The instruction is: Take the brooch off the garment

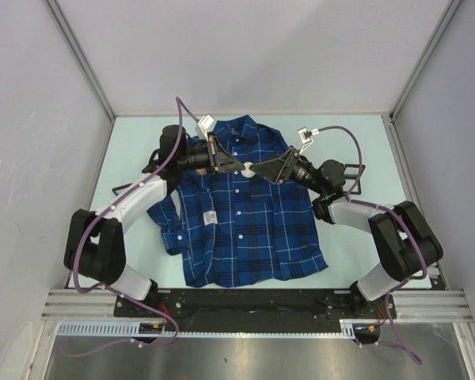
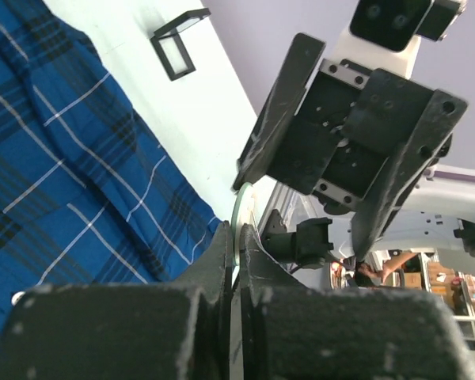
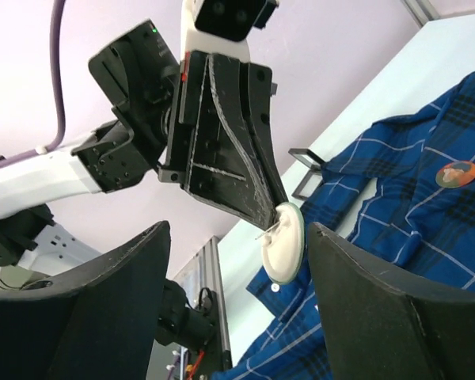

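Note:
The garment [image 1: 245, 229] lies flat on the table, collar away from the arms; its blue plaid also fills part of the left wrist view [image 2: 63, 158] and the right wrist view [image 3: 396, 206]. A round brooch [image 1: 246, 167] is lifted above its chest, white back and pin showing [image 3: 286, 245]. My left gripper [image 1: 236, 166] is shut on the brooch's rim, which appears edge-on [image 2: 239, 207] between the fingertips. My right gripper [image 1: 261, 169] faces it from the right, open wide [image 3: 239, 229], its fingers either side of the brooch without touching it.
A second round badge with a picture [image 3: 457, 173] sits on the shirt's chest. A small white tag [image 1: 210, 218] lies on the shirt front. A black wire frame [image 2: 178, 39] stands on the table beyond the shirt. White walls enclose the table.

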Controlling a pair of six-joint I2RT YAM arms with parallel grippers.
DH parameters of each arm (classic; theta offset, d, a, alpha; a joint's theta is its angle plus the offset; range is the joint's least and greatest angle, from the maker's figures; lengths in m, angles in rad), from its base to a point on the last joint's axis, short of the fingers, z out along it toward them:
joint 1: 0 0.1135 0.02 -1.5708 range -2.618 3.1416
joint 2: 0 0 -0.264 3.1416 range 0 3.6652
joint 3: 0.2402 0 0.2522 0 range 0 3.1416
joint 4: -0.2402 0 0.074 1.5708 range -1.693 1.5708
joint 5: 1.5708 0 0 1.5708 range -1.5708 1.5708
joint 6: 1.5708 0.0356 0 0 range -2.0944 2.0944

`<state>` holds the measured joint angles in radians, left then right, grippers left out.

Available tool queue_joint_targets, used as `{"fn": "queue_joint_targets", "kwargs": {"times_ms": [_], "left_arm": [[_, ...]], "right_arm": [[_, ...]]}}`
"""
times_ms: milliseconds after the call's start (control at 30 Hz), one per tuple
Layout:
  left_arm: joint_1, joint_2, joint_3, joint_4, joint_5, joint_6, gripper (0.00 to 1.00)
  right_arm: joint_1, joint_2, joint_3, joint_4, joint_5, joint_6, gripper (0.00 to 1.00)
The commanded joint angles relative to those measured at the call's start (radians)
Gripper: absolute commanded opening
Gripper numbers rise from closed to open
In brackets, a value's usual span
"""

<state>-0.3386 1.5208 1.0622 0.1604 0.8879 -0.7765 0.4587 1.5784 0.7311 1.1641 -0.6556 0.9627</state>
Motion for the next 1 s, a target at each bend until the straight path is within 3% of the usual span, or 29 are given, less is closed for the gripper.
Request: {"fn": "queue_joint_targets", "kwargs": {"times_ms": [0, 167, 500, 967], "left_arm": [[0.004, -0.06, 0.027, -0.013, -0.021, 0.04, 0.0], [0.004, -0.076, 0.021, 0.004, -0.029, 0.037, 0.0], [-0.002, -0.094, 0.031, -0.042, -0.073, 0.075, 0.0], [-0.102, -0.179, 0.107, -0.289, -0.371, 0.301, 0.0]], "right_arm": [[-0.006, -0.003, 0.004, 0.059, 0.007, 0.077, 0.73], [-0.002, 0.025, 0.013, 0.037, 0.028, 0.094, 0.61], [0.024, 0.034, 0.027, -0.006, 0.063, 0.064, 0.55], [0.04, 0.023, 0.03, -0.06, 0.109, 0.048, 0.49]]}}
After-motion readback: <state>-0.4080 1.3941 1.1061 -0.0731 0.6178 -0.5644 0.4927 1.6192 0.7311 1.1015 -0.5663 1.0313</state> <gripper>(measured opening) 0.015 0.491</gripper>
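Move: The brooch is already off the garment, pinched in the left hand's shut fingers, its middle some 2 cm to the right and 1 cm ahead of the left hand point. From the right hand it lies about 2 cm ahead, 2 cm left and 1 cm lower. On the garment roughly 22 cm below the left hand, the orange badge is some 13 cm ahead and 12 cm left, the pale label about 2 cm back and 8 cm left. The right hand sinks about 2.5 cm, easing roughly 1 cm each left and forward to bring its fingertips around the brooch's edge, while it tips down some 10 degrees and its fingers close from about three quarters open to half; whether they touch can't be seen. The left hand keeps its pinch on the brooch, bobs up and back down, then rises again to end about 1 cm higher and slightly left, its wrist turning some 15 degrees, mostly late on. ##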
